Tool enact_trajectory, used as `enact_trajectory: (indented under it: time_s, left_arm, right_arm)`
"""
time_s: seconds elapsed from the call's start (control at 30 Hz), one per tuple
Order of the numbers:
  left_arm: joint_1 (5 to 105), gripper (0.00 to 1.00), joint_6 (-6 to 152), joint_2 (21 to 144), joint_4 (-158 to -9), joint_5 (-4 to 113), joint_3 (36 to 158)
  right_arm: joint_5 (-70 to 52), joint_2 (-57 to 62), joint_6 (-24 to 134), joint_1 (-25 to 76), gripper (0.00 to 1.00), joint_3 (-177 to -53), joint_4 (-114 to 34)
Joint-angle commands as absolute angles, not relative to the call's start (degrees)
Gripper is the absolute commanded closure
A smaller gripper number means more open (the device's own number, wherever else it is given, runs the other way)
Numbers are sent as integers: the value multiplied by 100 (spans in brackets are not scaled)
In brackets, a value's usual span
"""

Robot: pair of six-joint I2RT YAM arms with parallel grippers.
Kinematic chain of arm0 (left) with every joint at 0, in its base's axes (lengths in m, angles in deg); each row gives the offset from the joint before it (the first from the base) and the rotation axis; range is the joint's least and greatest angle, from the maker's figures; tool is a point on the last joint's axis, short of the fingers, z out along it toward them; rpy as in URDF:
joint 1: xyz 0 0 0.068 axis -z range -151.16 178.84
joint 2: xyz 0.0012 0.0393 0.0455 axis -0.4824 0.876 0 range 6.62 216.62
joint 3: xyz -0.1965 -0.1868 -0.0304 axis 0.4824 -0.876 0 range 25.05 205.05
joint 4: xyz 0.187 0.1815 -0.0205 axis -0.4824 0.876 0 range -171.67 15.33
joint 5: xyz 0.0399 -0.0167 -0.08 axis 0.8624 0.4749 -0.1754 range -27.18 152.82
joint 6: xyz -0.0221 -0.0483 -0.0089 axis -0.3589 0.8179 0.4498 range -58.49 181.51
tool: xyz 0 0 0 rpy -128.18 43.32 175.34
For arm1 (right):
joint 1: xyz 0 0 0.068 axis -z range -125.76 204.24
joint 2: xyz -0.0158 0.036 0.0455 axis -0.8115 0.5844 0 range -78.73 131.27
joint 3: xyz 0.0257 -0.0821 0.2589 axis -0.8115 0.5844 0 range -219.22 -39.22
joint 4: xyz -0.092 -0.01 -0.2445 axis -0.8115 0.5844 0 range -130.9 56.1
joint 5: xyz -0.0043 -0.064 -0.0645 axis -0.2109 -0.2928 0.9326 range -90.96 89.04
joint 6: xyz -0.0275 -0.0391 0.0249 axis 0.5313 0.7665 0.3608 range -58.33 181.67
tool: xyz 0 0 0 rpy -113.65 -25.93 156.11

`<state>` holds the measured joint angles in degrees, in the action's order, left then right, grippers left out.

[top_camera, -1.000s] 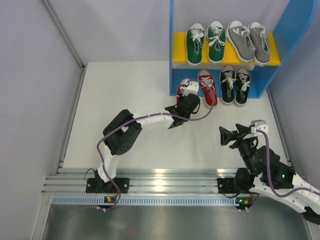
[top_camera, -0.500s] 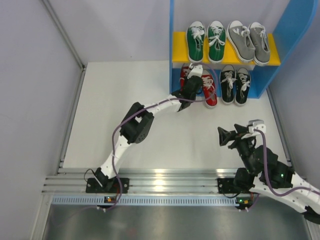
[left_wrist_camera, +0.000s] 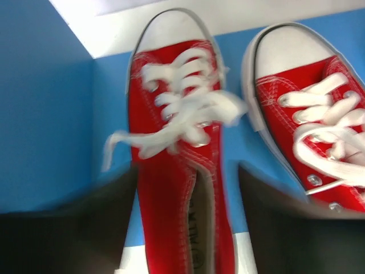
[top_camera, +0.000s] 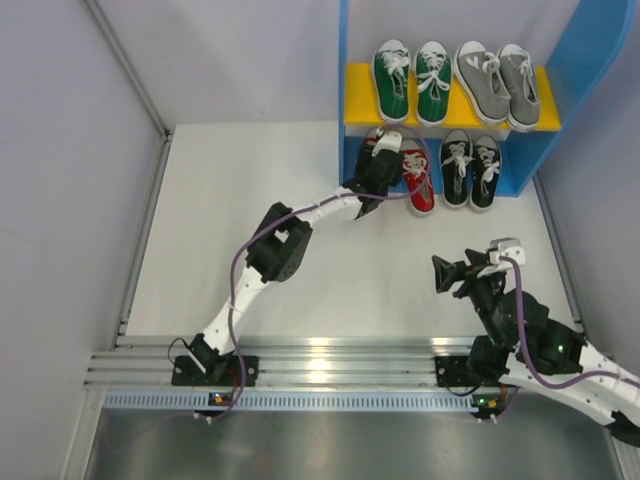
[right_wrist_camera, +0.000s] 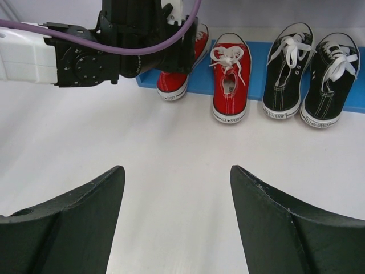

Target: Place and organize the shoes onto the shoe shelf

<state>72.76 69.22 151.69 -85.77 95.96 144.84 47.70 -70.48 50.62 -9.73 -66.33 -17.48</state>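
Note:
The blue shoe shelf (top_camera: 590,60) stands at the back right. On its yellow board (top_camera: 450,112) are the green pair (top_camera: 392,80) and the grey pair (top_camera: 482,78). On the lower level are the black pair (top_camera: 457,168) and a red shoe (top_camera: 417,180). My left gripper (top_camera: 373,172) reaches over the other red shoe (top_camera: 372,140). In the left wrist view that shoe (left_wrist_camera: 171,171) lies toe-in on the blue floor (left_wrist_camera: 57,114), and my gripper (left_wrist_camera: 187,171) straddles its heel with a gap showing on each side. My right gripper (top_camera: 447,275) is open and empty over the table.
The right wrist view shows the left arm's wrist (right_wrist_camera: 131,40) in front of the left red shoe (right_wrist_camera: 174,85), then the other red shoe (right_wrist_camera: 230,80) and the black pair (right_wrist_camera: 288,74). Grey walls bound the white table (top_camera: 250,190) on the left and behind.
My left gripper has carried the red shoe from the table in front of the shelf onto the lower level beside its mate. Its fingers are blurred and now stand off the shoe. The right arm shifted slightly.

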Motion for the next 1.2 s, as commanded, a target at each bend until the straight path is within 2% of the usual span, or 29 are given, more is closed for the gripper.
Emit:
enact_trajectory:
  time_s: [0.0,0.03,0.1,0.4,0.63,0.77,1.17]
  left_arm:
    - [7164,18,7021,14646,-9037,9753,14151]
    - [7182,10,7030,14567,-9054,9762,13959]
    - [7217,2,7039,14277,-9177,9815,13695]
    - [7946,2,7302,12967,-9459,10175,12254]
    - [8666,2,8434,12404,-9284,9886,11620]
    - [8817,3,8840,12623,-9047,9639,11759]
    - [8869,5,9017,14153,-8282,9533,13825]
  right_arm:
    - [4738,-7029,4989,-983,26,-6892,-1752]
    - [4746,-7012,4989,-983,26,-6892,-1752]
    - [4746,-6985,4989,-983,26,-6901,-1761]
    - [4878,-7126,5007,-983,25,-6928,-1700]
    - [4931,-7258,5182,-983,25,-7129,-1541]
    - [5036,-7214,5332,-983,25,-7402,-1331]
    - [5019,-7486,5323,-983,25,-7596,-1014]
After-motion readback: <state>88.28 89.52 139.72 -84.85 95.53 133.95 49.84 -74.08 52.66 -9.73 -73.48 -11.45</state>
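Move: Right of the left hand, about 11 cm over and 4 cm back, lies the middle of the crooked red shoe, slightly below it. Just under the half-open left fingers is the straight red shoe, its middle some 1 cm ahead. The left black shoe is about 21 cm to the right and level, the right black shoe about 30 cm right and 1 cm back. From the idle right hand, the crooked red shoe is some 33 cm ahead, 3 cm left and 16 cm below. Opening wide, the left fingers come free of the straight red shoe with a small shift left. The hand then backs out some 18 cm while rising about 8 cm, swings right, and finally dips and eases forward behind the heel of the crooked red shoe, its left side rolled down about 20 degrees. The right hand lifts clear by 4 cm and drifts 3 cm right. ##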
